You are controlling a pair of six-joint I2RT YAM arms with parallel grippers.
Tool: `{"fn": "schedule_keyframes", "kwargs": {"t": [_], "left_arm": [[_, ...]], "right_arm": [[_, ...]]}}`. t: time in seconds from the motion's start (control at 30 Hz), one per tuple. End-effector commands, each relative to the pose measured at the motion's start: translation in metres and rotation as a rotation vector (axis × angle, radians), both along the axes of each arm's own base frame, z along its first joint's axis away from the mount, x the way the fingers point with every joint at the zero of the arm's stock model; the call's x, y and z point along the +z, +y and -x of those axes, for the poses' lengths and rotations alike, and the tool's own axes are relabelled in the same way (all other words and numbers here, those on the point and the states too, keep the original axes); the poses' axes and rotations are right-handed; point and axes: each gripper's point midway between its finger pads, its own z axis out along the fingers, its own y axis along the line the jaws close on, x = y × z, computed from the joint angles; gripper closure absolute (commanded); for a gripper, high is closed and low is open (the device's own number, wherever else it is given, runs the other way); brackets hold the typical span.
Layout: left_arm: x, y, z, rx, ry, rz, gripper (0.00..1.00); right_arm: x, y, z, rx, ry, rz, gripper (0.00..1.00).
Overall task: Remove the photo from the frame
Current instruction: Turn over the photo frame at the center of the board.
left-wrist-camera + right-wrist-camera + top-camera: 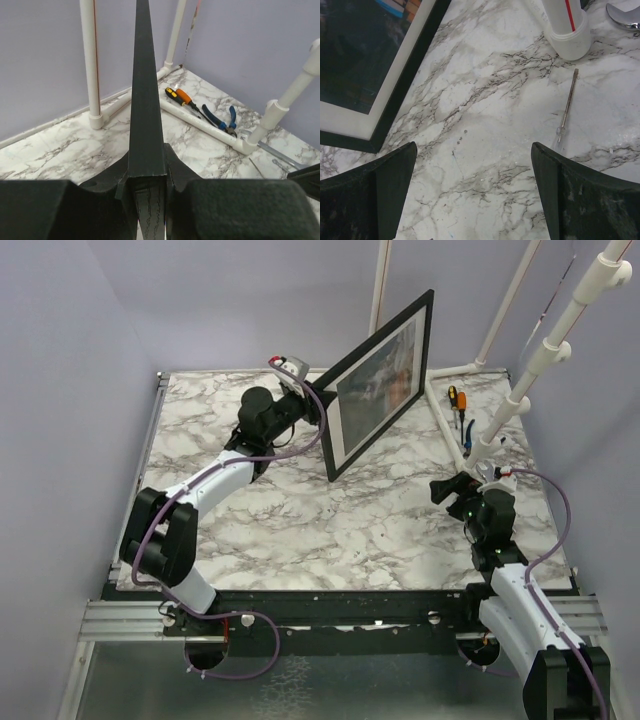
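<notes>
The frame (330, 445), black-edged with a white mat, stands upright on one edge near the back middle of the marble table (300, 530). Its front faces the right arm. The photo (378, 383) shows dimly behind the glass. My left gripper (318, 405) is shut on the frame's left border; in the left wrist view that border (146, 100) runs edge-on between the fingers (197, 195). My right gripper (447, 492) hovers open over bare marble at the right. In the right wrist view the frame's lower corner (402, 75) and the photo (365, 45) lie to the upper left of the open gripper (475, 165).
White PVC pipes (520, 400) rise at the back right, with one foot (565, 25) close ahead of the right gripper. Two screwdrivers (182, 97) and blue-handled pliers (220, 117) lie beside a pipe on the table. A thin metal rod (567, 107) lies near the right fingers.
</notes>
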Motion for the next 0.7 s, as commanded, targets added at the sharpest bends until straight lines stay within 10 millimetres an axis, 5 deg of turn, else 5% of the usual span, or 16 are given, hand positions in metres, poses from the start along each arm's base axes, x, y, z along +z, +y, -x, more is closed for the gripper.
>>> {"fn": "schedule_keyframes", "kwargs": {"t": [0.0, 0.13, 0.67], "left_arm": [[0.025, -0.008, 0.025, 0.009, -0.084, -0.050, 1.00], [0.023, -0.014, 0.037, 0.048, -0.108, -0.127, 1.00], [0.011, -0.061, 0.091, 0.034, -0.142, -0.235, 1.00]], "right_arm": [[0.006, 0.001, -0.002, -0.002, -0.016, -0.008, 0.04], [0.029, 0.001, -0.007, -0.029, 0.020, -0.049, 0.03], [0.192, 0.015, -0.047, -0.168, 0.129, -0.376, 0.05]]}}
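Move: The left hand already pinches the photo frame by its left edge, near the upper corner; the frame's middle lies about 8 cm ahead, 13 cm to the right and 10 cm below. The foot of the upright white pole is roughly 19 cm ahead, 15 cm right and 30 cm down. From the empty right hand the frame's middle is some 22 cm ahead, 23 cm left and 8 cm higher, with the screwdrivers about 21 cm ahead, 4 cm right and 8 cm down. Back and to the right, at a steady height, the left hand draws the pinched edge of the photo frame away from the white pole, some 8 cm in all, rolling its left side up a little and keeping its grip. The right hand, after a short pause, rises about 18 cm and eases forward towards the frame, wide open and touching nothing, its left side rolling up. ##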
